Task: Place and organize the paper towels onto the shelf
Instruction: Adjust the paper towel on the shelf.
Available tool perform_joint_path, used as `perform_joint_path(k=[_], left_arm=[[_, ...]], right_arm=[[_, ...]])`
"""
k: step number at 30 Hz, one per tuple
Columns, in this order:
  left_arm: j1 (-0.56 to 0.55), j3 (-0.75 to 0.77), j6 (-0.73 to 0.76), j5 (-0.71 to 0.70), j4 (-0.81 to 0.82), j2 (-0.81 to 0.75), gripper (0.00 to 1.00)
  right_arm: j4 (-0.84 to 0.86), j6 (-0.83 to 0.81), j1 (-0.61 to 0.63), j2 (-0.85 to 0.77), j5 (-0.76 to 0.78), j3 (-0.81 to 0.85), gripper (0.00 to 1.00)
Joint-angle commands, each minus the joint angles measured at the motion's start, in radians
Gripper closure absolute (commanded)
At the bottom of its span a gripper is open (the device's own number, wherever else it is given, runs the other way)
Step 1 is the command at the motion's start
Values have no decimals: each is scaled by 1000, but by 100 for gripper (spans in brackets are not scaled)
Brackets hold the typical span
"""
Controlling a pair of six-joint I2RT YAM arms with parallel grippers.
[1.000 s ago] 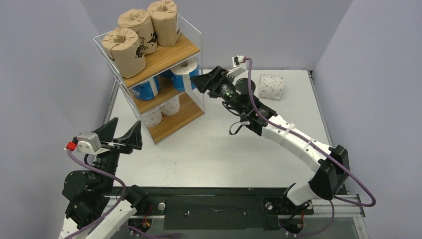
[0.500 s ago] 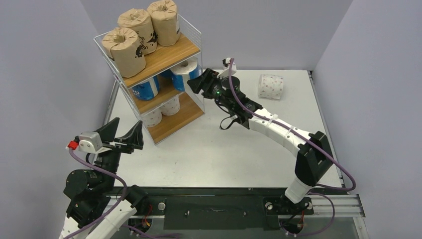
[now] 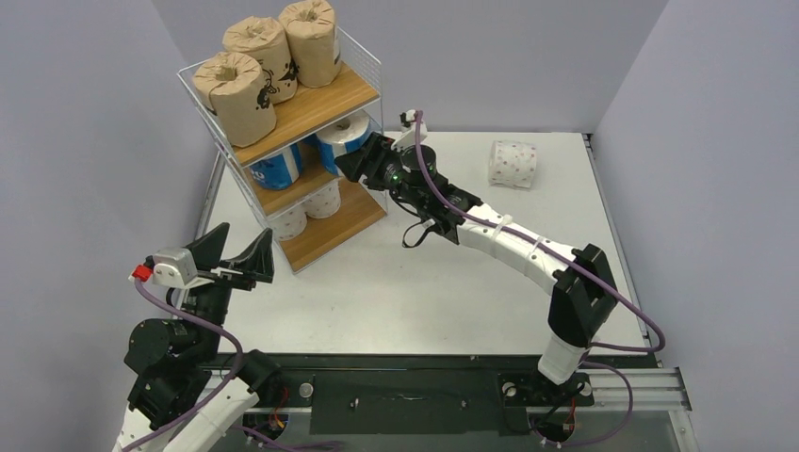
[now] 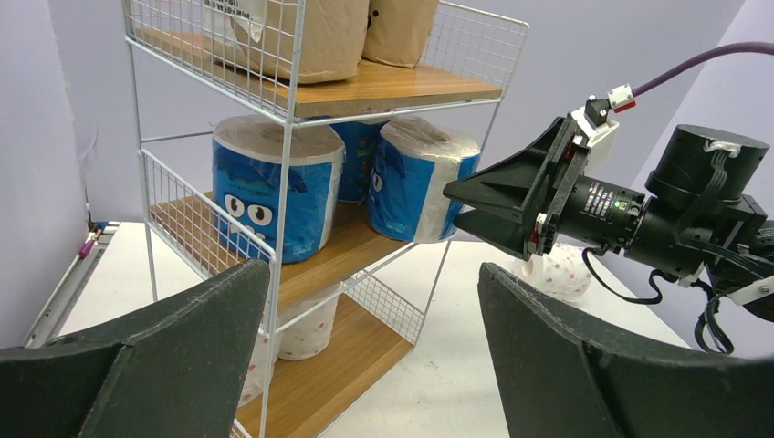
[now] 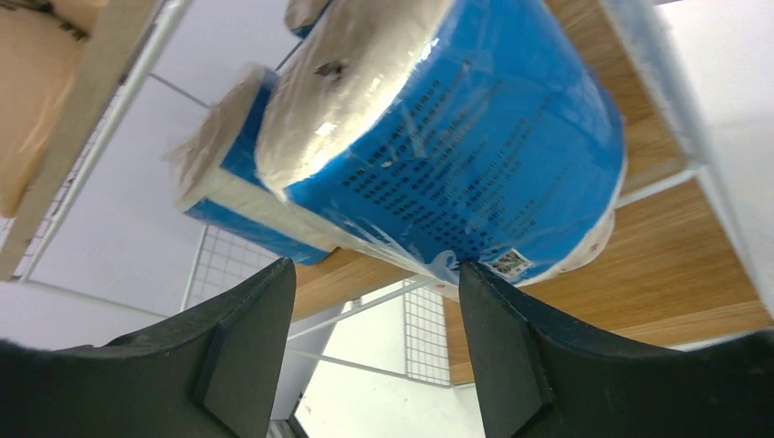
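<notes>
The shelf (image 3: 316, 105) stands at the back left. Its top board carries three brown-wrapped paper towels (image 3: 266, 58). Blue-wrapped rolls (image 3: 278, 169) sit on the middle board, white ones (image 3: 323, 200) on the bottom board. My right gripper (image 3: 351, 161) is open, its tips against the rightmost blue roll (image 3: 341, 137) at the middle board's right edge. In the right wrist view that roll (image 5: 475, 155) lies just beyond the right gripper (image 5: 376, 266), touching the right fingertip (image 5: 467, 272). My left gripper (image 3: 240, 248) is open and empty, in front of the shelf's left corner.
One white dotted roll (image 3: 513, 163) lies on its side on the table at the back right; the left wrist view shows it (image 4: 564, 274) behind the right arm. Grey walls close in the table on three sides.
My right gripper has moved left toward the shelf, and the rightmost blue roll has shifted a little further in on the middle board. The left arm has hardly moved.
</notes>
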Motion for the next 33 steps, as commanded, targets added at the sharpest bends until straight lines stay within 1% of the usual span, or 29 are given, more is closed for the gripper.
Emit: perform_joint_path(k=[1, 5, 10, 15, 16, 18, 19, 20, 21, 23, 25, 33], left_arm=[[3, -2, -11, 11, 39, 3, 17], [3, -2, -11, 10, 34, -5, 17], [3, -7, -8, 7, 28, -15, 17], [3, -9, -9, 8, 29, -20, 16], [3, -9, -11, 9, 29, -21, 16], [3, -9, -14, 11, 30, -22, 16], [4, -9, -14, 11, 30, -22, 16], [3, -8, -14, 11, 28, -23, 16], [3, -7, -14, 11, 26, -24, 16], [3, -4, -14, 9, 20, -25, 16], [3, -3, -14, 7, 16, -28, 16], [3, -4, -15, 4, 8, -33, 16]], right_arm=[[26, -17, 33, 20, -21, 77, 39], [37, -31, 30, -29, -5, 31, 39], [77, -49, -3, -148, 45, -75, 38], [74, -45, -49, -188, 91, -97, 40], [73, -27, -69, -179, 91, -93, 41], [69, 6, -99, -150, 73, -73, 47], [67, 16, -106, -139, 64, -64, 52], [63, 31, -117, -112, 49, -42, 55], [55, 35, -120, -87, 44, -19, 60], [41, 41, -123, -55, 43, 14, 66], [34, 50, -124, -29, 17, 39, 69], [8, 76, -106, 55, -11, 107, 71]])
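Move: The right hand's parted fingers are at the near right side of the blue-and-white paper towel roll on the middle shelf. The roll's middle lies about 5 cm ahead, 3 cm left and 1 cm up. The left blue roll is level ahead with the hand, some 16 cm left and 1 cm up, and the shelf's front right post about 8 cm ahead and 4 cm right. From the idle left hand the first roll is roughly 25 cm ahead, 14 cm right and 5 cm lower. The right hand first eases a centimetre or two back and left beside the blue roll, then swings about 8 cm to the right, rising some 4 cm and starting forward, away from the roll. It carries on forward to end about 6 cm farther out than it began, while it turns about 10 degrees clockwise and its fingers close by roughly half, then sinks about 4 cm and comes back some 2 cm left, bringing the fingertips against the roll's right side by the front post. ##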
